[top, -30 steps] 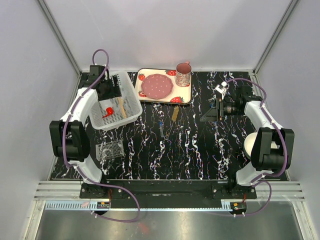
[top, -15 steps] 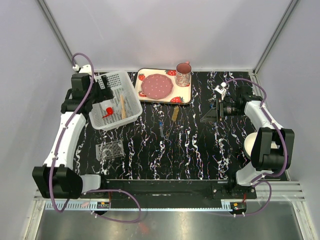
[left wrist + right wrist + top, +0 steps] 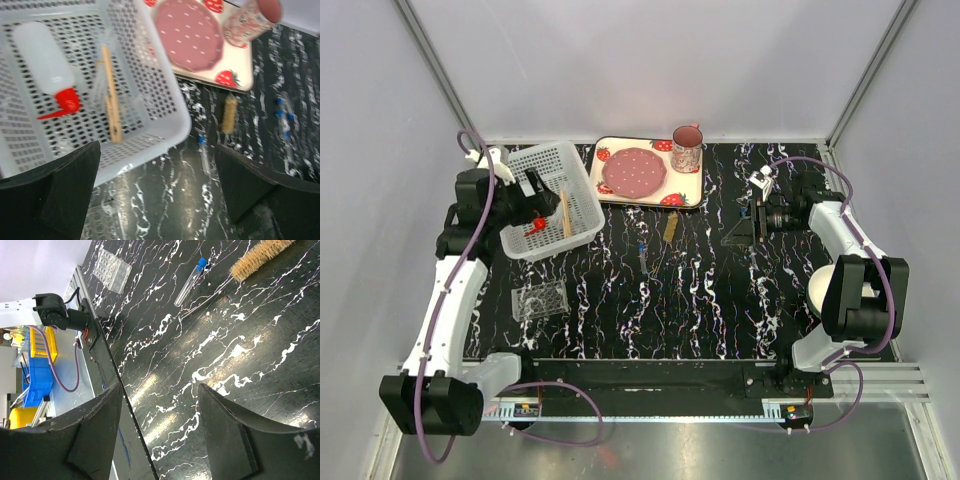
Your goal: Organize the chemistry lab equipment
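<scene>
A white perforated basket (image 3: 582, 205) at the back left holds a white red-capped bottle (image 3: 44, 59) and a tan wooden stick (image 3: 111, 102). My left gripper (image 3: 533, 197) hovers over the basket's left side, open and empty; in its wrist view the left gripper (image 3: 157, 192) looks past the basket's front corner. A blue-tipped tube (image 3: 642, 250) lies mid-table, seen also as a blue-tipped tube (image 3: 190, 282). The clear tube rack (image 3: 540, 298) sits front left. My right gripper (image 3: 735, 228) stands open over bare table at the right, as the right gripper (image 3: 160, 432) shows.
A tan bristle brush (image 3: 670, 227) lies beside the strawberry tray (image 3: 688, 190), which carries a pink plate (image 3: 633, 172) and a mug (image 3: 686, 148). A cream bowl (image 3: 818, 288) shows partly behind the right arm. More blue-tipped tubes (image 3: 283, 116) lie right of the brush.
The left gripper opened wider and drew back out of the basket toward the left, then shifted forward over its left edge. The right arm has not moved.
</scene>
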You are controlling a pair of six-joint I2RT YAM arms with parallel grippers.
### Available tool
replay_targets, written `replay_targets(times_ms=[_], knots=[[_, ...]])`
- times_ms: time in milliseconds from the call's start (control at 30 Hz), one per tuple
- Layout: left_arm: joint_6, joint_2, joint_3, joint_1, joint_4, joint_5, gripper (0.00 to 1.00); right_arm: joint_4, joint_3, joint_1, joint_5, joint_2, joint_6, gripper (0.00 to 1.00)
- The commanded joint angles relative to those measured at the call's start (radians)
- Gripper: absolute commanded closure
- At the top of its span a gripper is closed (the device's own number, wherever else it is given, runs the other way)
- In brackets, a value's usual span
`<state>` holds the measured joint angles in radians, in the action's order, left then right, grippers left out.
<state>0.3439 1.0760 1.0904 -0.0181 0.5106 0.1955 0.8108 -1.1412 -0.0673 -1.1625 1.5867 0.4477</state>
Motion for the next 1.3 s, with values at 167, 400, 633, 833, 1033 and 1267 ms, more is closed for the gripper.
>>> replay_targets(times_ms=[167,400,633,833,1033,1267], knots=[[0.027,0.024,-0.04,-0.261,-0.089,0.096,0.02,0.011,-0.046,-0.009,0.02,-0.025,0.023,0.32],[0.024,0.226,0.037,-0.532,-0.096,-0.01,0.09,0.011,-0.045,-0.014,0.02,-0.022,0.025,0.32],[0.049,0.522,0.169,-0.641,-0.098,-0.016,0.23,0.013,-0.046,-0.016,0.015,-0.022,0.023,0.32],[0.064,0.76,0.345,-0.677,-0.049,-0.044,0.35,0.018,-0.048,-0.017,0.015,-0.021,0.026,0.32],[0.06,0.961,0.563,-0.701,0.04,-0.08,0.48,0.025,-0.052,-0.017,0.011,-0.016,0.034,0.32],[0.046,1.084,0.672,-0.724,0.126,-0.186,0.6,0.034,-0.058,-0.017,0.006,-0.007,0.039,0.32]])
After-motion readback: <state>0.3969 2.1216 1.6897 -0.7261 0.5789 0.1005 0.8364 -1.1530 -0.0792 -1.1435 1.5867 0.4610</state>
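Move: The brush on the table lies about 32 cm to the right of the empty left hand, some 3 cm ahead and 23 cm below. The test tube is about 5 cm left of the brush and 3 cm nearer the base; the strawberry tray is some 17 cm beyond it and 3 cm to its left. The basket's middle is about 10 cm ahead of the left hand, 3 cm right and 20 cm down. From the right hand the brush is about 20 cm left, 5 cm ahead and 14 cm below. The left arm swings some 30 cm to the right, away from the basket and towards the brush, drawing back about 5 cm at first and then reaching forward again, while after a level start it sinks about 20 cm. On the way the wrist turns clockwise and tips the fingers more steeply down, and the wide-open fingers close to a bit under half open over the thin wire handle just behind the bristles, with no touch to be seen. ##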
